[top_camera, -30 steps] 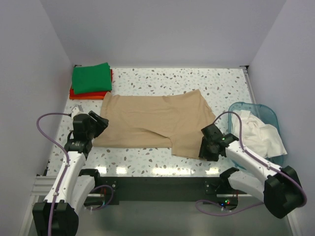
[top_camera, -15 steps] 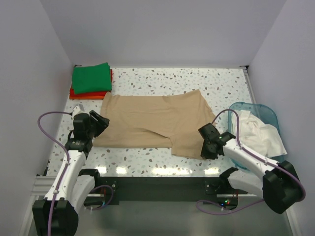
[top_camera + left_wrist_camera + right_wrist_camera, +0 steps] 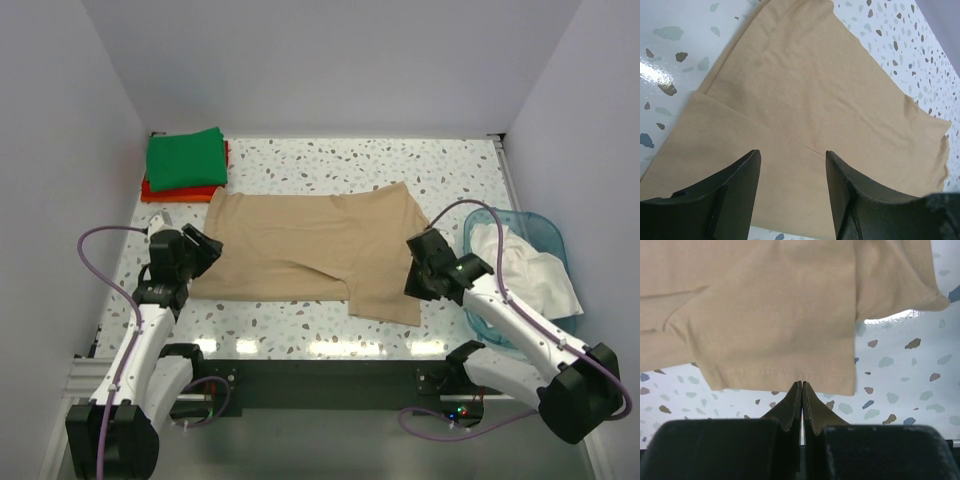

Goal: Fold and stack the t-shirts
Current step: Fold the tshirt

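Observation:
A tan t-shirt (image 3: 310,245) lies spread flat across the middle of the table. My left gripper (image 3: 204,250) hangs open over its left edge, and tan cloth (image 3: 805,85) shows between and beyond the two fingers (image 3: 792,155). My right gripper (image 3: 420,272) is at the shirt's right edge, its jaws pressed together on nothing, above the cloth. A folded green t-shirt (image 3: 185,157) rests on a folded red-orange t-shirt (image 3: 180,192) at the far left corner. A whitish t-shirt (image 3: 525,265) lies crumpled in the tub.
A translucent blue plastic tub (image 3: 540,225) stands at the right edge of the table, close behind my right arm. White walls enclose the table on three sides. Speckled tabletop (image 3: 330,160) shows beyond the tan shirt.
The right gripper has closed from open with nothing in it, risen above the tan shirt and shifted slightly away from the near edge. The left arm has stayed still.

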Robot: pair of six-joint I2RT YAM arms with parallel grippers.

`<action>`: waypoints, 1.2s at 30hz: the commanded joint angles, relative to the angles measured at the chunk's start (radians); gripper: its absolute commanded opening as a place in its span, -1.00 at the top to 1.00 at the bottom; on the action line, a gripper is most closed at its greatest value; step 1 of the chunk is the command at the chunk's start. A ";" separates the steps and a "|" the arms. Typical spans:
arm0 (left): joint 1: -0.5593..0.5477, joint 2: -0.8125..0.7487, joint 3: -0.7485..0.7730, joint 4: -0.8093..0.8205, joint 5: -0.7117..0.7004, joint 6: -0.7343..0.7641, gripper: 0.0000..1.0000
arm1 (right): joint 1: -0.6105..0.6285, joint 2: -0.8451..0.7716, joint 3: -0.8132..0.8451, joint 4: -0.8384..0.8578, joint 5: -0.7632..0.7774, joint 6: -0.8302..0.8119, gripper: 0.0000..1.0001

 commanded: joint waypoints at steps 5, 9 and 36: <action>-0.002 0.015 0.004 0.049 0.017 0.034 -0.22 | 0.004 0.039 0.060 -0.047 0.032 -0.028 0.76; -0.002 0.018 -0.010 0.062 0.020 0.031 -0.24 | 0.002 -0.026 -0.028 -0.043 0.064 0.047 0.15; -0.002 0.029 -0.022 0.061 0.017 0.045 -0.24 | -0.007 0.063 -0.184 0.103 0.042 0.163 0.15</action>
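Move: The near right corner of the tan t-shirt's flap lies about 3 cm back, 3 cm to the right and 7 cm below your shut right fingers; the flap's near left corner is some 15 cm left of that corner and 3 cm farther out. From the right hand, the blue basket's middle is roughly 7 cm ahead and 25 cm right. From the left hand, the near right corner is about 44 cm right, 13 cm back and 11 cm below. Open the empty right gripper to a bit under half and, after a last small rise forward, reverse and lower it about 7 cm while drawing back some 4 cm and edging right. Tip the fingers slightly more steeply down and turn the hand a little clockwise, until the fingertips straddle the flap's near right corner, still open, one over the cloth and one just past its side edge. ##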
